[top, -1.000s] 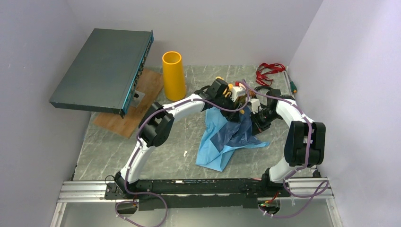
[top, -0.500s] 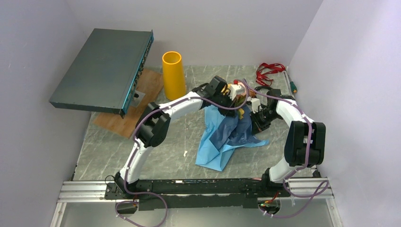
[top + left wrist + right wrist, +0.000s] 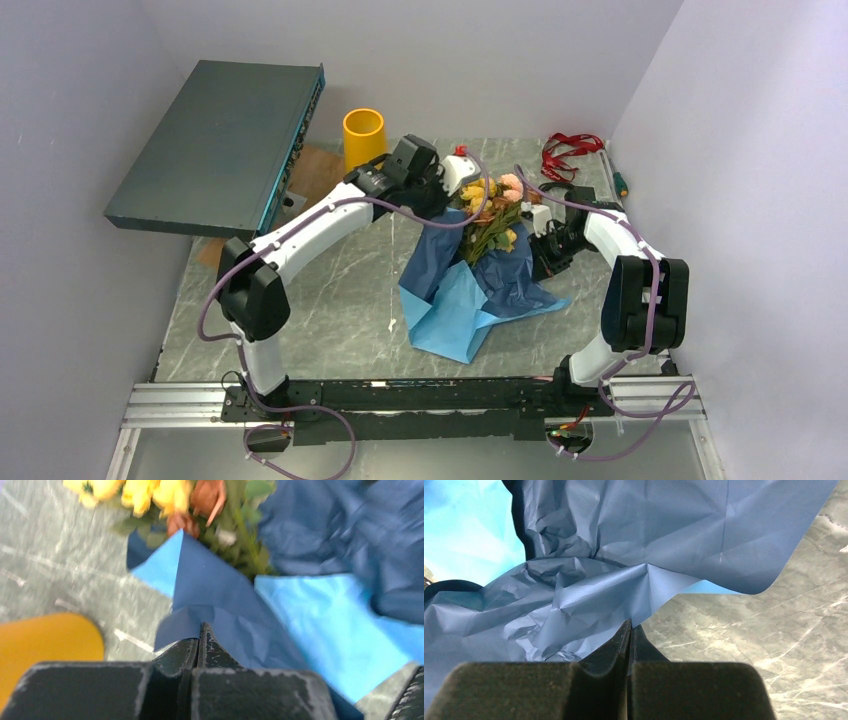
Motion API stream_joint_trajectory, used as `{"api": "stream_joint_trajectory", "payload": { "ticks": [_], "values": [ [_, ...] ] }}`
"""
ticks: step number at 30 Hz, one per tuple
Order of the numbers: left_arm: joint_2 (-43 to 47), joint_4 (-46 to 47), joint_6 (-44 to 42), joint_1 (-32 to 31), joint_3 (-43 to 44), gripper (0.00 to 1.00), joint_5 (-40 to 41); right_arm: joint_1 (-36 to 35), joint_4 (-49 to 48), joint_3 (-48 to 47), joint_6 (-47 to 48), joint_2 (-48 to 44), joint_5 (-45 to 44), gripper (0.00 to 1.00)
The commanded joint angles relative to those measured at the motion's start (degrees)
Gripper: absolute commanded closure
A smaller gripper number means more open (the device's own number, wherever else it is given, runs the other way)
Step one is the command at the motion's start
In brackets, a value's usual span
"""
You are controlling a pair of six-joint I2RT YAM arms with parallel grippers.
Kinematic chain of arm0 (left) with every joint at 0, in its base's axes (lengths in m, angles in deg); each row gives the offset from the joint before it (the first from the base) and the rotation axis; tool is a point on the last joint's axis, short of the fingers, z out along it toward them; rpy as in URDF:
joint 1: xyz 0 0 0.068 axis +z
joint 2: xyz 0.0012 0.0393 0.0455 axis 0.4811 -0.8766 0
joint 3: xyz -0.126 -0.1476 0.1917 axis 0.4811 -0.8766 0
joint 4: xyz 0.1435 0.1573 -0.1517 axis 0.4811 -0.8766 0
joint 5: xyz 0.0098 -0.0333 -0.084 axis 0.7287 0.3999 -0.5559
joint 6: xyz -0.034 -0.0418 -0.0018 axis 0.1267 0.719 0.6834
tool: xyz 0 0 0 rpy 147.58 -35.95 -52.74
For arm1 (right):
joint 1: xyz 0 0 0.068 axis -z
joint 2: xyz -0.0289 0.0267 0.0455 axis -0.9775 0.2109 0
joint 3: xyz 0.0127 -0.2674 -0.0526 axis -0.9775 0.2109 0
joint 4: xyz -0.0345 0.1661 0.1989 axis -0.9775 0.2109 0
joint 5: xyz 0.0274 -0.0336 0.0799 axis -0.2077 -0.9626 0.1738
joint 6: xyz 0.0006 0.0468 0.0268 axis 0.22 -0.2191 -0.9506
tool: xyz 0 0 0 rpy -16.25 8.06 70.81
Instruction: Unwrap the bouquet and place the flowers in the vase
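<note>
The bouquet lies half open at mid-table: blue paper (image 3: 468, 295) spreads out under the flowers (image 3: 492, 208), whose yellow, pink and peach roses sit with green stems on the sheet. In the left wrist view, yellow and brown-orange flowers (image 3: 150, 492) show at the top. My left gripper (image 3: 200, 628) is shut on a corner of the blue paper (image 3: 215, 590), lifted near the vase (image 3: 363, 132), a plain orange-yellow cylinder whose rim also shows low left as vase (image 3: 45, 645). My right gripper (image 3: 630, 625) is shut on the opposite crinkled edge of the paper (image 3: 589, 595), low over the table.
A dark red ribbon (image 3: 570, 150) lies loose at the back right, beside a small green-handled tool (image 3: 621, 183). A dark flat box (image 3: 225, 140) leans over a wooden board (image 3: 318, 165) at the back left, close to the vase. Purple walls close in both sides.
My left gripper shut on the paper, then swung back and left toward the vase, pulling the sheet open and uncovering the flowers. The right arm held still.
</note>
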Motion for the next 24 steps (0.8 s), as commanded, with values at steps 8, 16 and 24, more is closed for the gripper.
{"api": "stream_joint_trajectory", "payload": {
  "ticks": [8,16,24],
  "values": [
    [7.31,-4.58,-14.71,2.66,-16.45,1.00,29.31,0.36,-1.49,0.94,3.17,0.85,-4.84,1.00],
    [5.77,5.74,-21.50,4.69,-25.52,1.00,42.47,1.45,-1.32,2.17,8.30,0.56,-9.66,1.00],
    [1.45,8.88,-25.55,8.23,-29.56,1.00,44.61,3.40,-3.16,1.92,11.46,3.26,-13.46,1.00]
  ]
}}
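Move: My left hand, holding the blue wrapping's left flap, has the bare table it is heading for about 20 cm to its left, 4 cm ahead and 20 cm below. The yellow vase stands roughly 14 cm ahead and 15 cm left, while the bouquet lies some 6 cm ahead and 6 cm right. My right hand holds the other side, with open table 6 cm to its right and 5 cm below; the bouquet is about 15 cm ahead and 12 cm left of it. I sweep my left hand some 20 cm left and about 12 cm down, away from the bouquet to just in front of the vase, keeping the flap pinched while the wrist rolls nearly 50 degrees until the fingers point straight down. My right hand keeps its pinch and draws its side about 5 cm right and slightly down. ##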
